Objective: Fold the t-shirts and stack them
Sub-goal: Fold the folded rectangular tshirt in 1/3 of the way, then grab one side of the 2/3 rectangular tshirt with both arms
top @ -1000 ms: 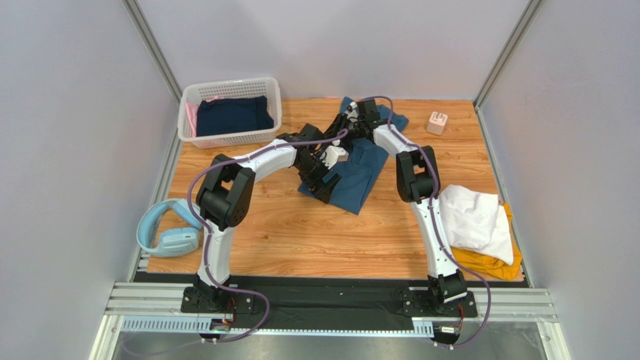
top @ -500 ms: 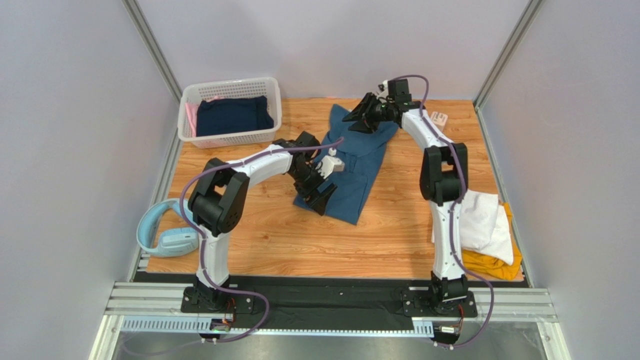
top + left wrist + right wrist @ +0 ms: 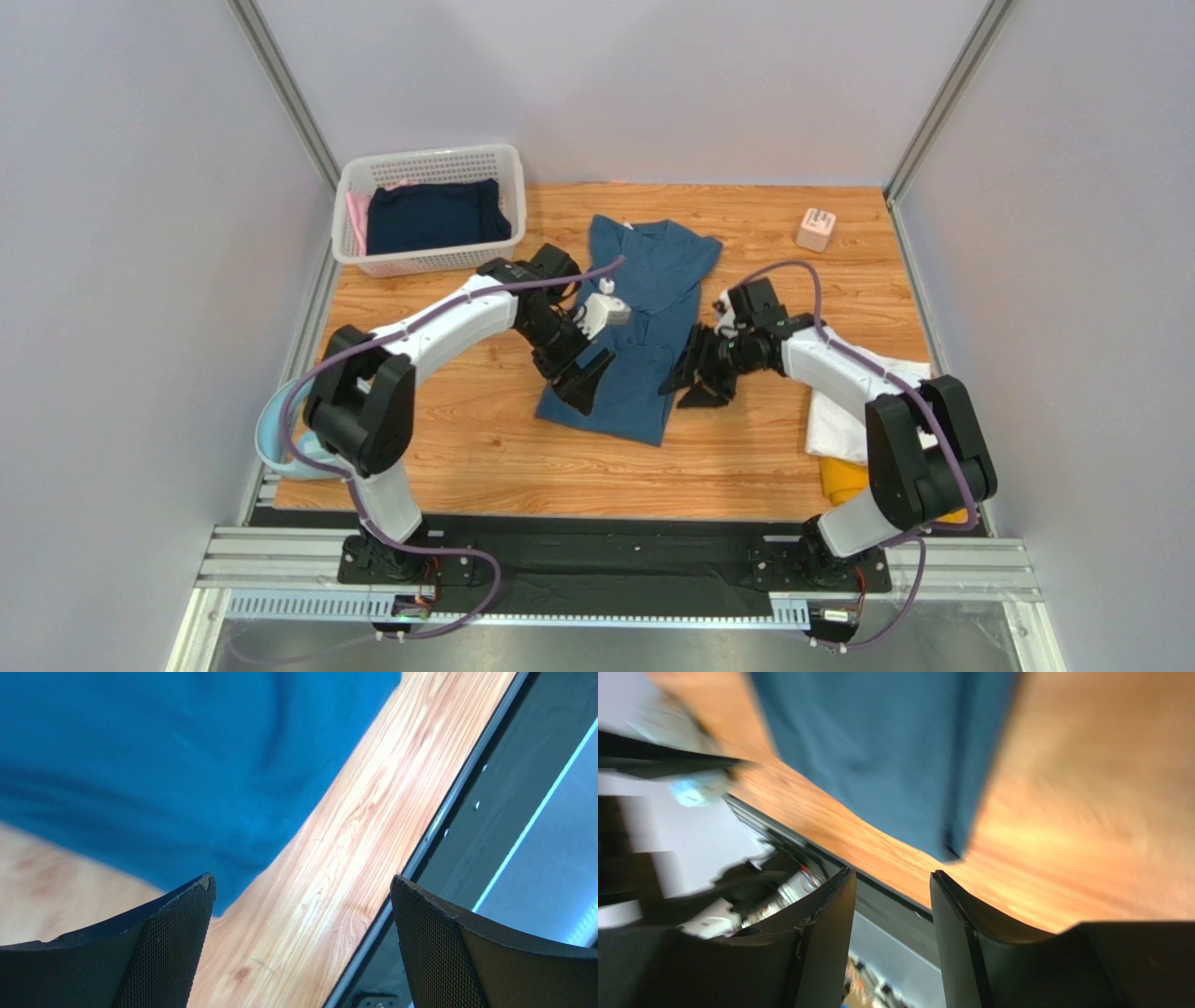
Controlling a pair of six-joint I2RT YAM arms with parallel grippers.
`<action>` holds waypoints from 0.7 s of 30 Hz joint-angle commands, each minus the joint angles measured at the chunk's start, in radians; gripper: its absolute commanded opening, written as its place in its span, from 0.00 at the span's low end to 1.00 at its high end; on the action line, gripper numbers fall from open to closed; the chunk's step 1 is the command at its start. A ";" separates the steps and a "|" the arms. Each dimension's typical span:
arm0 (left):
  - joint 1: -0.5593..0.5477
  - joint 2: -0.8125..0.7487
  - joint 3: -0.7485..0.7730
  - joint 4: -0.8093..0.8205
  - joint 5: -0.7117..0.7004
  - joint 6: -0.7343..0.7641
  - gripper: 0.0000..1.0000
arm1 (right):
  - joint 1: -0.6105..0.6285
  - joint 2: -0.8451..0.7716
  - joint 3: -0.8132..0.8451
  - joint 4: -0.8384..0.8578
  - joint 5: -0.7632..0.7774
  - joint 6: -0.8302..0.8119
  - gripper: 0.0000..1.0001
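A large teal-blue t-shirt (image 3: 659, 266) lies stretched out on the wooden table, its long side running from far to near. My left gripper (image 3: 582, 381) hovers wide open over the shirt's near left part. In the left wrist view the gripper (image 3: 302, 879) holds nothing, with teal cloth (image 3: 140, 763) ahead of it. My right gripper (image 3: 694, 381) hangs just off the shirt's right edge. Its jaws (image 3: 892, 875) stand apart with nothing between them, and the shirt's corner (image 3: 878, 749) lies beyond. A folded white t-shirt (image 3: 839, 431) rests on a mustard-yellow one (image 3: 839, 483) at the right, partly behind the right arm.
A white lattice basket (image 3: 428, 259) with dark navy and pink cloth stands at the back left. A small pinkish cube (image 3: 815, 228) sits at the back right. A pale-blue rounded item (image 3: 271, 427) lies at the left edge, partly behind the left arm.
My right arm swung from the shirt's far end to the near right, beside its right edge. The shirt's far part now lies spread flat. My left gripper moved nearer and rose.
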 commanded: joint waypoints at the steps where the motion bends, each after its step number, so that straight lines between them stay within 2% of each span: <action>1: 0.039 -0.183 0.032 0.042 -0.020 -0.030 1.00 | 0.042 -0.089 -0.148 0.065 -0.002 0.014 0.49; 5: 0.039 -0.215 -0.082 0.073 -0.066 -0.024 1.00 | 0.088 -0.096 -0.214 0.100 -0.004 0.032 0.48; 10: 0.039 -0.153 -0.172 0.102 -0.104 -0.010 1.00 | 0.095 -0.042 -0.219 0.149 -0.016 0.038 0.47; 21: 0.039 -0.050 -0.238 0.165 -0.118 -0.024 1.00 | 0.116 0.064 -0.217 0.218 -0.018 0.052 0.45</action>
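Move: The shirt's near left corner lies about 8 cm to the left hand's left, level with it fore and aft and some 7 cm below; the near right corner is about 10 cm to that hand's right and 5 cm nearer the base. From the right hand, that near right corner is about 6 cm back, 3 cm left and 8 cm below, with the near left corner some 20 cm left, straight across. The white cloth lies about 28 cm to the right hand's right. The left hand hops up about 6 cm with its fingers wide open, tipping back a little, then swings some 4 cm left and drops about 11 cm so that one fingertip comes close by the shirt's near left corner. Meanwhile the right hand, fingers kept about half open and pointing down to the left, pulls quickly back 6 to 7 cm along the shirt's right side while sinking, then eases down the last couple of centimetres with its fingers lined up on the near right corner; no grip is taken by either hand. ##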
